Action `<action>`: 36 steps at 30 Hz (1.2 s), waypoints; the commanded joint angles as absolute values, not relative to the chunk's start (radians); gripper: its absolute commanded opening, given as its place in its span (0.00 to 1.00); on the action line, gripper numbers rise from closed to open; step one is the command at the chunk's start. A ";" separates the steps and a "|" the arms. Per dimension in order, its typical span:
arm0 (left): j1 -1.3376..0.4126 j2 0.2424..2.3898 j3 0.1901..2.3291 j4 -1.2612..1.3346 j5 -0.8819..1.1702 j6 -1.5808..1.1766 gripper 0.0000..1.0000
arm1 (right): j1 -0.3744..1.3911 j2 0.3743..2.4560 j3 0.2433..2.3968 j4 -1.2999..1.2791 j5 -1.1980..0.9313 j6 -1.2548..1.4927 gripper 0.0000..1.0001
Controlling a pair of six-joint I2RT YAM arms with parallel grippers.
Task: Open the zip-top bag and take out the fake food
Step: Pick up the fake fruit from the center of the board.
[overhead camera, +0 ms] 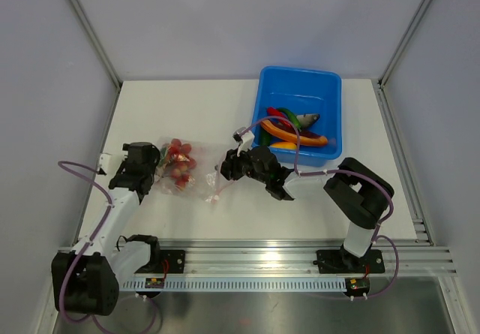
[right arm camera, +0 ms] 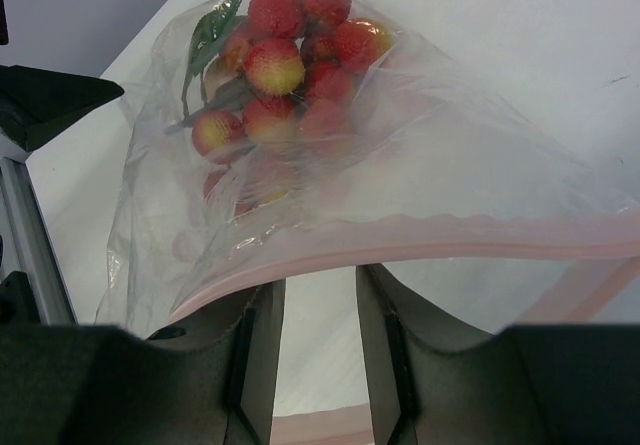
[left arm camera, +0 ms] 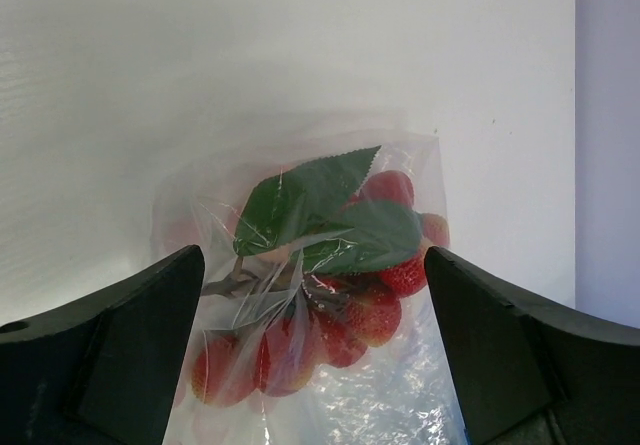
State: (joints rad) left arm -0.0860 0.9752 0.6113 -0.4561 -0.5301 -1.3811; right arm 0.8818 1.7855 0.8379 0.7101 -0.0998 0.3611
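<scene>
The clear zip-top bag (overhead camera: 196,178) lies on the white table between my two grippers. Inside it is fake food: a bunch of red fruit (overhead camera: 178,161) with green leaves (left arm camera: 320,205). My left gripper (overhead camera: 154,170) stands wide open at the bag's closed end, one finger on each side of the bunch (left arm camera: 350,315), gripping nothing. My right gripper (right arm camera: 320,285) is at the bag's mouth with its fingers a little apart. The upper pink zipper strip (right arm camera: 450,240) arches over their tips and the lower strip (right arm camera: 310,427) shows between them. Only bare table shows in the rest of the gap.
A blue tub (overhead camera: 330,86) stands at the back right, holding more toy food (overhead camera: 294,130), among it orange, green and grey pieces. Grey walls close the table on three sides. A metal rail (overhead camera: 300,263) runs along the near edge.
</scene>
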 commanded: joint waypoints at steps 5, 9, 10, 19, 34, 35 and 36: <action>-0.031 0.994 0.548 -0.361 -0.492 -1.456 0.88 | 0.891 1.792 0.879 0.730 -0.124 0.368 0.42; -0.025 0.996 0.512 -0.305 -0.480 -1.459 0.86 | 0.893 1.798 0.885 0.729 -0.130 0.371 0.42; -0.022 1.003 0.511 -0.299 -0.468 -1.457 0.85 | 0.893 1.798 0.884 0.727 -0.129 0.371 0.42; 0.000 1.086 0.492 -0.233 -0.385 -1.454 0.46 | 0.891 1.796 0.884 0.726 -0.130 0.371 0.42; -0.009 0.907 0.443 -0.166 -0.455 -1.399 0.00 | 0.893 1.861 0.914 0.726 -0.156 0.402 0.42; -0.018 0.899 0.434 -0.157 -0.460 -1.391 0.00 | 0.893 1.871 0.916 0.726 -0.160 0.403 0.42; -0.024 0.882 0.431 -0.147 -0.468 -1.387 0.00 | 0.894 1.878 0.922 0.726 -0.163 0.403 0.42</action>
State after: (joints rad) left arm -0.0113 0.9230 0.4419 -0.2230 -0.4126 -1.4139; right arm 0.8822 1.8595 0.8776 0.7040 -0.1387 0.3931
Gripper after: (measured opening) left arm 0.002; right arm 0.417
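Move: The clear bag's closed left end lies under the open left hand, about 5 cm below and 2 cm to its right. The fruit cluster inside is some 9 cm right of the left hand, 1 cm back and 7 cm below. From the right hand, whose fingers are already in the bag's mouth, that closed end is roughly 22 cm left, 2 cm ahead and 5 cm below; the fruit is 14 cm left, 2 cm ahead and 6 cm below. Left hand drops about 5 cm, shuts on the bag's closed end, lifts 3 cm; right hand sinks 2 cm. ##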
